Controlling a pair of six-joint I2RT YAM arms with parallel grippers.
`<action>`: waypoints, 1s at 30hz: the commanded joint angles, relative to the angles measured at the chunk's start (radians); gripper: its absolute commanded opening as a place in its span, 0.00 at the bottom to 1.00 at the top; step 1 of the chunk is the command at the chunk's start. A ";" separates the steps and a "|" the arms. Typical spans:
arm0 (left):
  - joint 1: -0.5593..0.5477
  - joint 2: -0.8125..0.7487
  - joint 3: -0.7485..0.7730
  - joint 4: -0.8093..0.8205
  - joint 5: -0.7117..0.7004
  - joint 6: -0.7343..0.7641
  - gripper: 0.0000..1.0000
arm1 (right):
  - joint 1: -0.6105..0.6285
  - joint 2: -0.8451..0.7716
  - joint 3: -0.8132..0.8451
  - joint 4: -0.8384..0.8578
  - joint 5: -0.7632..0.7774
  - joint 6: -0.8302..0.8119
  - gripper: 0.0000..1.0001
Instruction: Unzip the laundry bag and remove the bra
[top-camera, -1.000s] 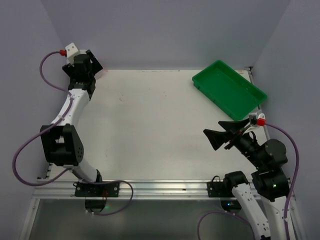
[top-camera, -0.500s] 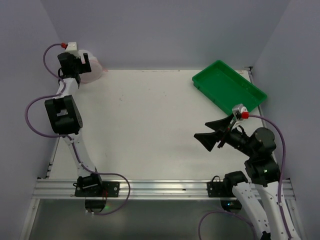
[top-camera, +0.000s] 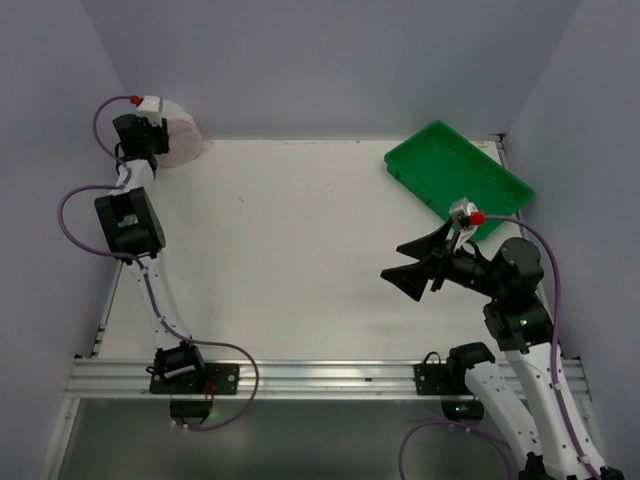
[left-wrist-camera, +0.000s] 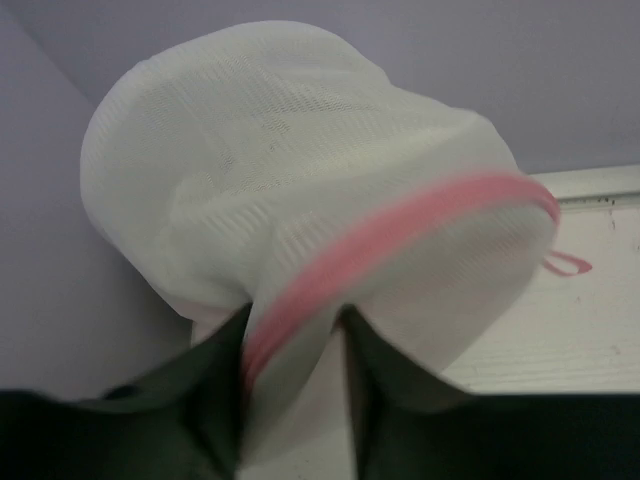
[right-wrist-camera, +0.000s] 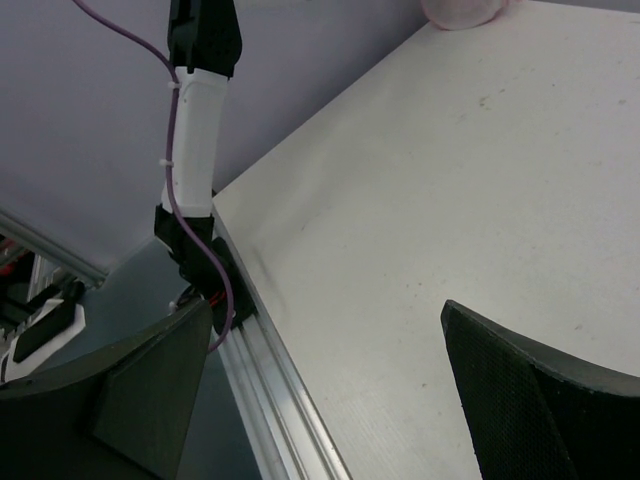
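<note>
The laundry bag (top-camera: 184, 136) is white mesh with pink zip trim (left-wrist-camera: 400, 225). It is at the table's far left corner, against the wall. My left gripper (top-camera: 158, 148) is shut on the bag's pink-trimmed edge; in the left wrist view the bag (left-wrist-camera: 300, 170) fills the frame above the left gripper (left-wrist-camera: 295, 330). The bra does not show apart from the mesh. My right gripper (top-camera: 394, 262) is open and empty above the table's right middle, and the right wrist view shows it (right-wrist-camera: 330, 330) with its jaws wide apart. The bag (right-wrist-camera: 460, 12) shows small at that view's top.
A green plastic tray (top-camera: 460, 180) lies at the back right corner. The left arm (top-camera: 128, 225) stands stretched along the table's left edge. Purple-grey walls close the back and sides. The aluminium rail (top-camera: 320, 375) runs along the near edge.
My left arm has stretched further toward the back left corner, and the bag, hidden a second ago, now shows beside the gripper. My right gripper has moved left and turned.
</note>
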 joint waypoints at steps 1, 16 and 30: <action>0.008 -0.012 -0.047 0.067 0.120 -0.017 0.32 | 0.001 0.018 0.020 0.055 -0.044 0.026 0.99; -0.266 -0.601 -0.600 0.090 0.144 -0.444 0.00 | 0.001 -0.115 -0.071 0.017 0.118 0.072 0.99; -0.783 -1.063 -1.184 0.166 0.311 -0.879 0.00 | 0.004 0.061 -0.092 0.051 0.333 0.161 0.99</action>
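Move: The laundry bag slumps in the far left corner, its pink rim already between the left hand's closing fingers and its middle about 7 cm ahead, 3 cm right and roughly level. Its pink loop lies some 7 cm ahead, 13 cm right and 3 cm lower; the green bin is far off, about 90 cm right and 12 cm back, 8 cm lower. From the right hand the bag is about 56 cm ahead, 62 cm left and 18 cm below. Left fingers pinch the pink rim and sweep it about 45 cm right, 30 back; right hand advances, sinking. ##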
